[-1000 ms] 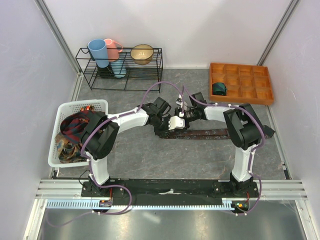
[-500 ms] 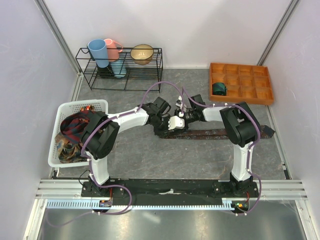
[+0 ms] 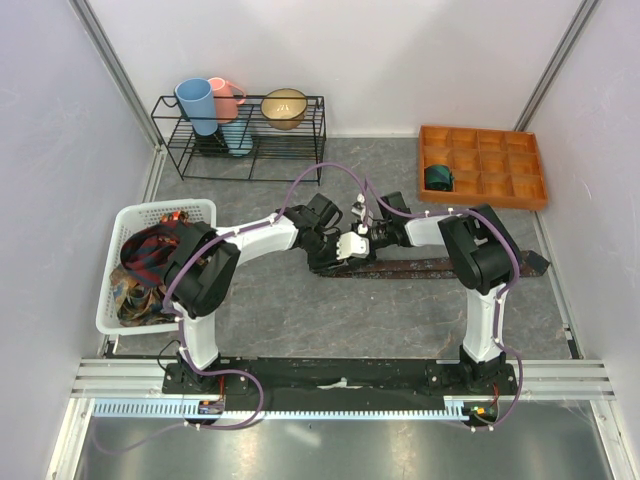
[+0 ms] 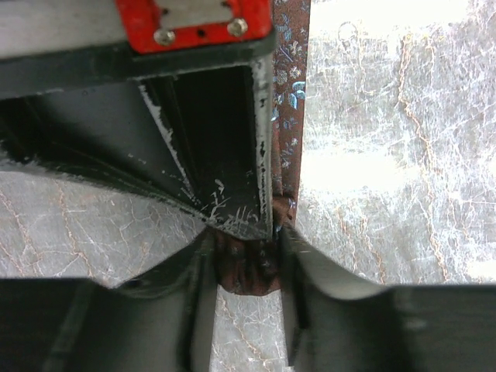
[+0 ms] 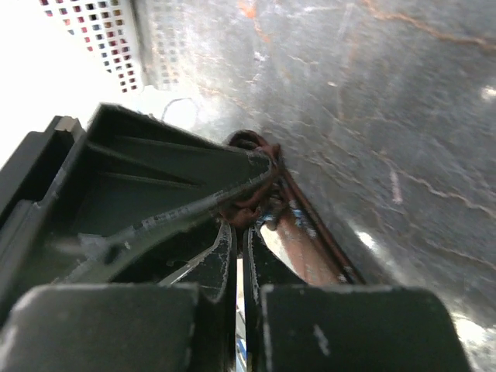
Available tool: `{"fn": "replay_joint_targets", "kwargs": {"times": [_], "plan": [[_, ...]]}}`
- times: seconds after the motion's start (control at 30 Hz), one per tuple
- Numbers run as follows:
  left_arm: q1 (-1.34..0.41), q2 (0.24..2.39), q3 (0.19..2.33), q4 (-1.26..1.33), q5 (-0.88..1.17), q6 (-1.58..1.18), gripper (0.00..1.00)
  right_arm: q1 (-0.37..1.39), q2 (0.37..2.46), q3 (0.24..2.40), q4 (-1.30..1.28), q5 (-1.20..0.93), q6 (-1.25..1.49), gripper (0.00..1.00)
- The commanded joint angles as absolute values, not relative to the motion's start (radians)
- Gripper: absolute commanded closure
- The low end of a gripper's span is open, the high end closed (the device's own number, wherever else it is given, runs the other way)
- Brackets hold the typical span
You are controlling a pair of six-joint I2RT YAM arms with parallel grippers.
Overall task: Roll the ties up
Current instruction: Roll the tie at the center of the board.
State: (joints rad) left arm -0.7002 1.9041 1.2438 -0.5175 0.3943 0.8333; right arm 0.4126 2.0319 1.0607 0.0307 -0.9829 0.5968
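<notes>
A maroon-brown tie (image 3: 430,267) lies flat across the table's middle, with its left end rolled into a small coil (image 4: 248,271). My left gripper (image 3: 325,258) is partly open at the tie, holding that coil between its two fingers (image 4: 194,294). My right gripper (image 3: 348,247) meets it from the right. Its jaws are shut to a thin slit, and the tips (image 5: 242,225) touch the coil; I cannot tell whether cloth is pinched. The tie's flat strip (image 5: 306,248) runs away along the table. More ties (image 3: 145,262) are piled in the white basket (image 3: 115,290).
An orange divided tray (image 3: 500,190) at the back right holds one rolled teal tie (image 3: 437,178). A black wire rack (image 3: 240,150) at the back left carries cups and a bowl. Purple cables arch over both arms.
My right gripper has shut from half open and shifted slightly left against the coil. The left jaws have widened a little around the coil.
</notes>
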Motion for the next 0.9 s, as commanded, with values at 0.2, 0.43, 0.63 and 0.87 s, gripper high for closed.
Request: {"fn": "replay_joint_targets", "kwargs": {"times": [0.2, 0.43, 0.63, 0.87], "plan": [[-0.621, 1.818, 1.174, -0.534, 0.501, 0.871, 0.29, 0.402, 2.031, 1.046, -0.075, -0.893, 0.482, 1.00], [-0.601, 1.749, 1.112, -0.436, 0.548, 0.884, 0.18, 0.396, 2.028, 1.046, -0.081, -0.879, 0.472, 1.00], [-0.617, 1.821, 1.173, -0.433, 0.535, 0.861, 0.17, 0.393, 2.023, 1.051, -0.084, -0.887, 0.471, 1.00], [-0.667, 1.899, 1.235, -0.449, 0.451, 0.851, 0.19, 0.393, 2.000, 1.052, -0.081, -0.908, 0.465, 1.00]]}}
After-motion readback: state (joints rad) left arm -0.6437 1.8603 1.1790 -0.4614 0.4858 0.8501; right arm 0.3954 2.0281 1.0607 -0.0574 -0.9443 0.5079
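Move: The tie's rolled end is already between the left fingertips, level with the hand point, on the board. From there the tie's flat length runs straight to the right, its middle about 23 cm off and some 2 cm lower. The green rolled tie in the tray lies roughly 18 cm ahead and 20 cm to the right. The right hand, shut on the roll's top, has the roll's middle about 1 cm below and 1 cm to its left. The roll is let go by the left fingers, which spread wide as the left hand draws off about 3 cm to the left and 1.5 cm up, then comes most of the way back right and down over the roll. Meanwhile the right fingers stay shut on the roll, sinking and easing to the right by a good centimetre each, then holding still. ##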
